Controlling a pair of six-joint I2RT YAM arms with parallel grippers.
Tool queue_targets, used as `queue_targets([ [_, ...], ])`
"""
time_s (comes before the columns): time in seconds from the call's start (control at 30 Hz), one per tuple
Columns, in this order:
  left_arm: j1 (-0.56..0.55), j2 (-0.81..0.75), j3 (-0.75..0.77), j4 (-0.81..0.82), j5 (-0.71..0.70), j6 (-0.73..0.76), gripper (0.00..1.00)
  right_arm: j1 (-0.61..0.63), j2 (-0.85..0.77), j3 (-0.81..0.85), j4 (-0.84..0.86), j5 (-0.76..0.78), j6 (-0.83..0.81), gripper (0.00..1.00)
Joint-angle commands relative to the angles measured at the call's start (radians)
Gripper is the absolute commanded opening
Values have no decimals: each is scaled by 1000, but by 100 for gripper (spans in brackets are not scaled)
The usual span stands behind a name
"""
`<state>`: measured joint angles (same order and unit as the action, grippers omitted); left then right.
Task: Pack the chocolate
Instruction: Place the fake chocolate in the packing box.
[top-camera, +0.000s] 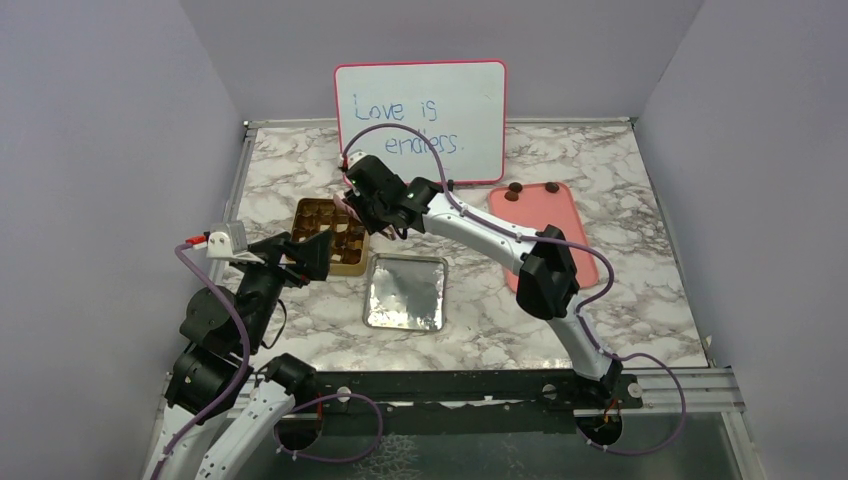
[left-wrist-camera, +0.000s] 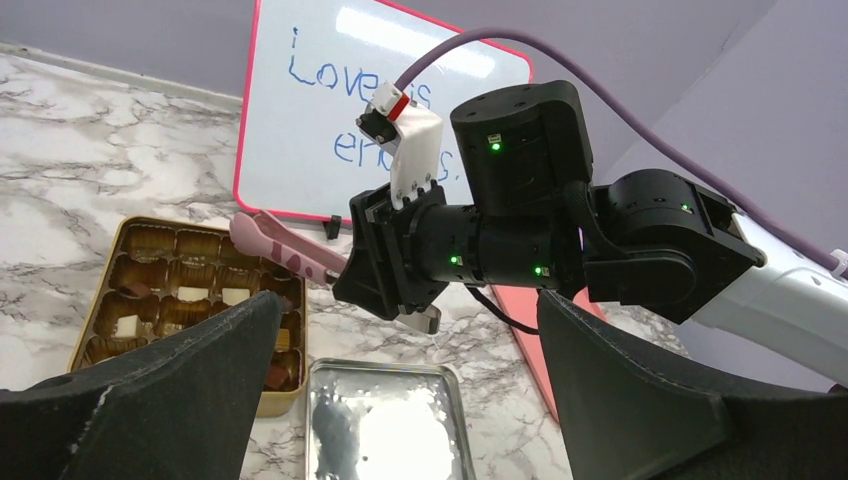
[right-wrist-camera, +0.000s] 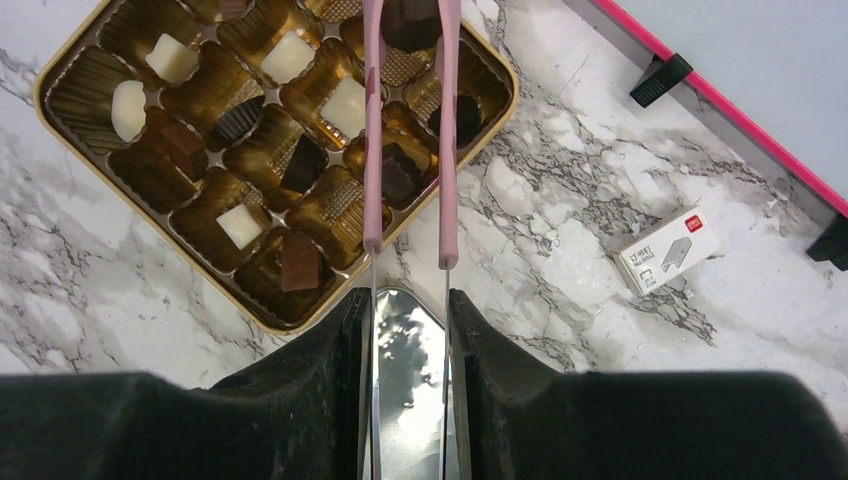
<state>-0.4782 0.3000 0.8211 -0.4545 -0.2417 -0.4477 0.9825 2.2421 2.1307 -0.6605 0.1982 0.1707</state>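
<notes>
The gold tin (right-wrist-camera: 42, 95) lies open, and several of its cups hold chocolate (right-wrist-camera: 300, 262) pieces, dark, brown and white. My right gripper (right-wrist-camera: 410, 300) is shut on pink tongs (right-wrist-camera: 372, 150) that reach over the tin. A dark chocolate piece (right-wrist-camera: 408, 22) sits between the tong tips above a far cup; I cannot tell whether it rests in that cup. My left gripper (top-camera: 305, 252) hangs open and holds nothing, just left of the tin (top-camera: 346, 268). Three more chocolate pieces (top-camera: 515, 188) lie on the pink tray (top-camera: 560, 235).
A silver lid (top-camera: 405, 292) lies flat in front of the tin. A whiteboard (top-camera: 420, 108) stands at the back. A small staple box (right-wrist-camera: 665, 250) lies on the marble near the whiteboard's foot. Grey walls close in both sides.
</notes>
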Motion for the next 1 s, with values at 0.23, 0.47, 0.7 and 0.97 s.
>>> queue_targets([
  [0.23, 1, -5, -12, 4, -25, 10, 99, 7, -25, 52, -42, 11, -14, 35],
  [0.47, 1, 5, -38, 5, -34, 12, 99, 7, -133, -34, -41, 4, -6, 35],
  [0.7, 1, 33, -83, 31, -32, 14, 99, 3, -292, -228, -44, 90, 7, 35],
  [0.97, 1, 116, -125, 70, 8, 71, 99, -67, -492, -484, -65, 157, 45, 35],
])
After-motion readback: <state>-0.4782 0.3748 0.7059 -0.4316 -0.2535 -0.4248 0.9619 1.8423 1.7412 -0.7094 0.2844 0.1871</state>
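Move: Beyond the gap to the right hand's right, the nearest chocolates left on the pink tray lie about 34 cm right, 10 cm ahead and 12 cm below it; the last one is about 8 cm farther right. The packing box's middle is some 9 cm left and level, the small white box 12 cm right and 7 ahead, the silver tray 10 right and 12 back. From the left hand the nearest tray chocolates are roughly 37 cm right and 26 ahead, 31 below. Lifting the already parted tongs out of the packing box's far row, the right hand barely moves at first. It then sweeps away to its right about 10 cm, rising some 5 and drawing back 4, towards the pink tray, with its grip on the tongs unchanged. The left hand, empty and open, sinks about 6 cm and eases forward towards the table, tipping slightly down. ##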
